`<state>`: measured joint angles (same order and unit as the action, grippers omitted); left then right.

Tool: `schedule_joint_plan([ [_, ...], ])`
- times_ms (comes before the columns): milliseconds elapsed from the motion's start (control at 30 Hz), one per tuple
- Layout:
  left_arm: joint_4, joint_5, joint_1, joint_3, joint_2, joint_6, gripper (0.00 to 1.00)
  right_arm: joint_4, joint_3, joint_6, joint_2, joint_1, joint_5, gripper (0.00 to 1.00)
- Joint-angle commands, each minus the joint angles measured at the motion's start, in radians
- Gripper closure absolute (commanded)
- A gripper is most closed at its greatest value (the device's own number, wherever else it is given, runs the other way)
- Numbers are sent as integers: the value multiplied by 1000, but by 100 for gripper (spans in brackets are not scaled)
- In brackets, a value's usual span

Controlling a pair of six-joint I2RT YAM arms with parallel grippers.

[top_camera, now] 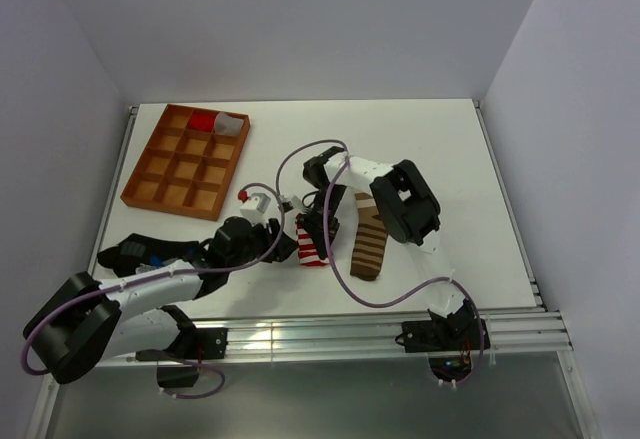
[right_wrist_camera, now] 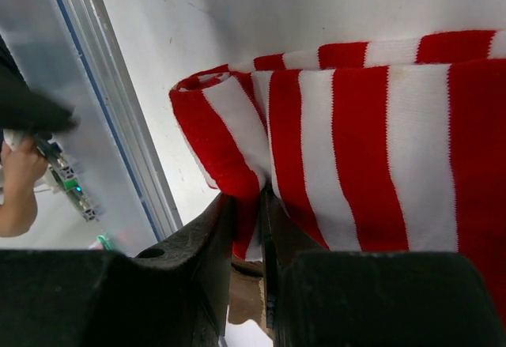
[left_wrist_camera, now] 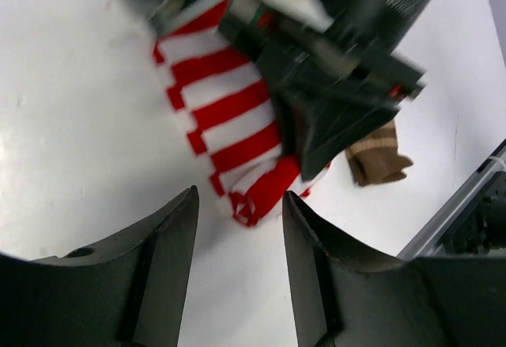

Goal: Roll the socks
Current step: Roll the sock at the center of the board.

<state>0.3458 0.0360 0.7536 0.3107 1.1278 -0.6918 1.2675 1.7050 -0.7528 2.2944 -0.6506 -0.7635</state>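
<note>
The red-and-white striped sock (top_camera: 312, 246) lies near the table's front, partly rolled at one end (left_wrist_camera: 261, 193). My right gripper (top_camera: 322, 221) is over it, jaws shut on a fold of its fabric (right_wrist_camera: 261, 201). The brown-and-tan sock (top_camera: 369, 247) lies flat just to its right; an end of it shows in the left wrist view (left_wrist_camera: 378, 160). My left gripper (top_camera: 283, 246) sits just left of the red-and-white sock. It is open (left_wrist_camera: 239, 198), with only bare table between its fingers and the rolled end just ahead of the tips.
An orange-brown compartment tray (top_camera: 160, 184) stands at the back left with a red and a white item in its far cells. A black lump with a blue spot (top_camera: 135, 254) lies by the left arm. The metal rail (top_camera: 380, 324) runs along the front edge.
</note>
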Motion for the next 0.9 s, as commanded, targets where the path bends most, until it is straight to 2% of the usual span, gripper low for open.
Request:
schedule_joint_plan([
  [0, 77, 28, 7, 82, 50, 113, 48, -33, 19, 1, 66, 9, 130, 92],
  [233, 156, 114, 30, 142, 220, 153, 49, -14, 50, 12, 86, 12, 125, 92],
  [433, 228, 168, 44, 128, 277, 143, 49, -11, 58, 24, 91, 16, 130, 92],
  [867, 257, 154, 52, 122, 383, 132, 50, -10, 67, 43, 97, 28, 130, 92],
])
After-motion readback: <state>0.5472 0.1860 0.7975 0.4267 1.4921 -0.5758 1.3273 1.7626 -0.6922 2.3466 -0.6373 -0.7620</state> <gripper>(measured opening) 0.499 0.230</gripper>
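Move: The striped sock's folded near end, already pinched in the right fingers, lies some 7 cm to the left hand's right, level with it in reach and about 5 cm below. The sock's flat part runs outward from there, its middle about 4 cm ahead, 6 cm right of and 6 cm below the left hand. The brown sock lies roughly 18 cm right and 5 cm ahead, 6 cm below. Swinging to its right by about 5 cm, the left hand first rises and reaches out a little, then draws back and sinks to some 3 cm below its start. It turns about 15 degrees clockwise, bringing its half-open fingers up to the folded end beside the right fingertips. The right hand stays put, tilts slightly and keeps its pinch on the fold. ##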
